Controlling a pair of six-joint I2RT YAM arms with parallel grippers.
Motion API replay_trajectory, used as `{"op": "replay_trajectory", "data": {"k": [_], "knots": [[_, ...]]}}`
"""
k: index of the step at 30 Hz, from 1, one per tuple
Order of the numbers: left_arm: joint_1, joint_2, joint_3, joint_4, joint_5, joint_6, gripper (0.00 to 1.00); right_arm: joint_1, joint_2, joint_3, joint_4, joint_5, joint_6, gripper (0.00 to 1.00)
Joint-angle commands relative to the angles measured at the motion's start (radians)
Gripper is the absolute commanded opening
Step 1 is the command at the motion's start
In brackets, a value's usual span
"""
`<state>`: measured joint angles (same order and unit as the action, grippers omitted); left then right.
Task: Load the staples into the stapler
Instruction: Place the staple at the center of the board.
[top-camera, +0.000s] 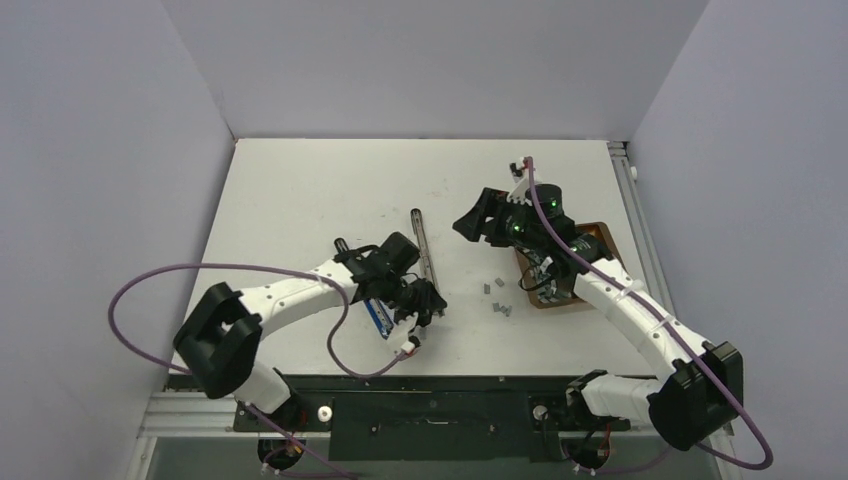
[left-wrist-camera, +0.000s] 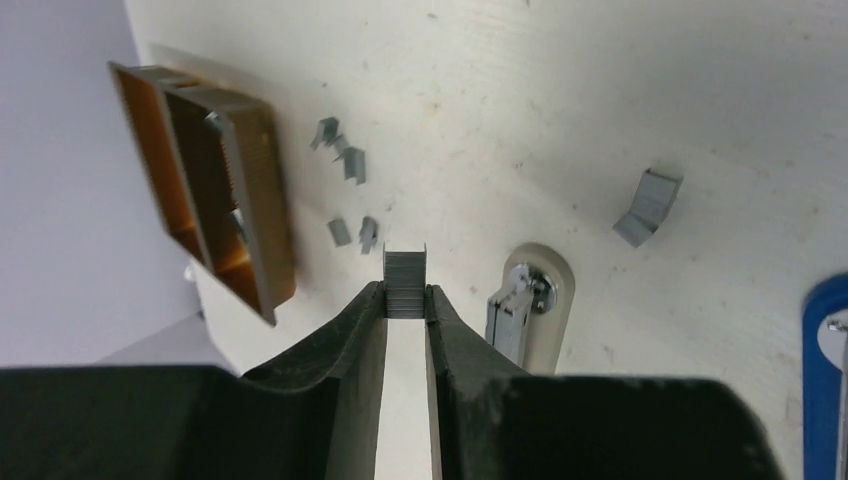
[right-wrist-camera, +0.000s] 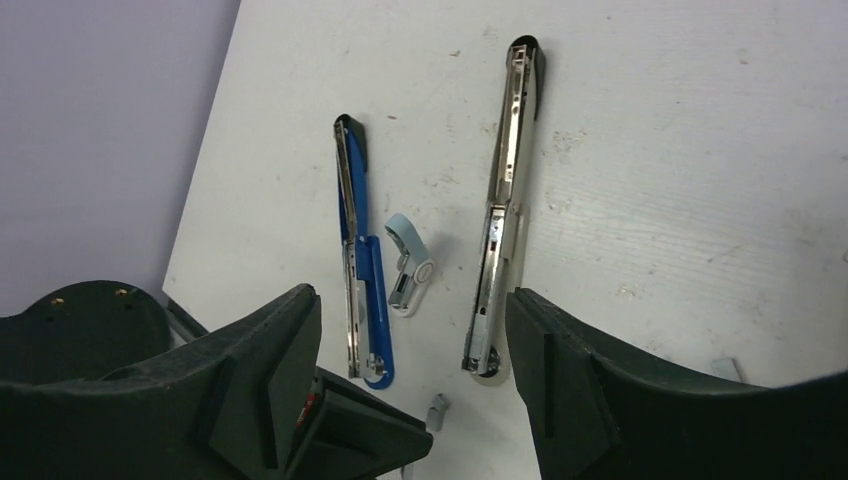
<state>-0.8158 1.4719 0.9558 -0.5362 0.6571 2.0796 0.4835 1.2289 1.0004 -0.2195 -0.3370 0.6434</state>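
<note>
My left gripper (left-wrist-camera: 405, 297) is shut on a short silvery strip of staples (left-wrist-camera: 405, 272), which stands out past the fingertips. Just to its right lies the near end of a cream stapler (left-wrist-camera: 528, 305), folded open flat on the table. A blue stapler (right-wrist-camera: 361, 270) also lies open, to the left of the cream stapler (right-wrist-camera: 503, 210). More loose staples (left-wrist-camera: 352, 165) lie scattered by a brown tray (left-wrist-camera: 265, 190). In the top view my left gripper (top-camera: 424, 302) hovers between the blue stapler (top-camera: 377, 316) and the cream stapler (top-camera: 424, 245). My right gripper (right-wrist-camera: 412, 310) is open, empty and raised (top-camera: 478, 222).
A small pale blue and white object (right-wrist-camera: 410, 264) lies between the two staplers. The brown tray (top-camera: 592, 233) sits under my right arm at the right. One bent staple strip (left-wrist-camera: 648, 205) lies apart on the white table. Grey walls close in the sides and back.
</note>
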Motion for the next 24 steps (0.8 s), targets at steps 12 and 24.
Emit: {"op": "replay_trajectory", "data": {"k": [12,24], "knots": [[-0.139,0.379,0.296,-0.284,-0.150,0.473,0.17,-0.103,-0.133,-0.075,-0.047,0.034,-0.019,0.66],[-0.168,0.470,0.354,-0.323,-0.278,0.481,0.17,-0.131,-0.152,-0.094,-0.073,0.049,-0.049,0.67]]}}
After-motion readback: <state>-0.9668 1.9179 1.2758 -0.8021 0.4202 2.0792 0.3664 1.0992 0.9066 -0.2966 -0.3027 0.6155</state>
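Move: The left hand already grips the staple strip; the bare table spot it is taken to lies about 11 cm below, 2 cm right and 1 cm back. The grey stapler's near end is 2 cm ahead, 0 cm sideways; the loose strip pair is 3 cm left and 2 cm back, the blue stapler's near end 10 cm left and 2 cm back. From the right hand that spot is some 10 cm back, 2 cm left and 23 cm below. The left hand lowers the still-pinched staple strip about 9.5 cm towards the bare table just right of the loose strip pair, edging a little right and easing off near the bottom, while the wrist swings some 25 degrees so the slanting fingers come to point nearly straight down. The empty right hand, fingers still wide open, draws off about 5.5 cm to the right, towards the brown tray, and turns slightly clockwise. ##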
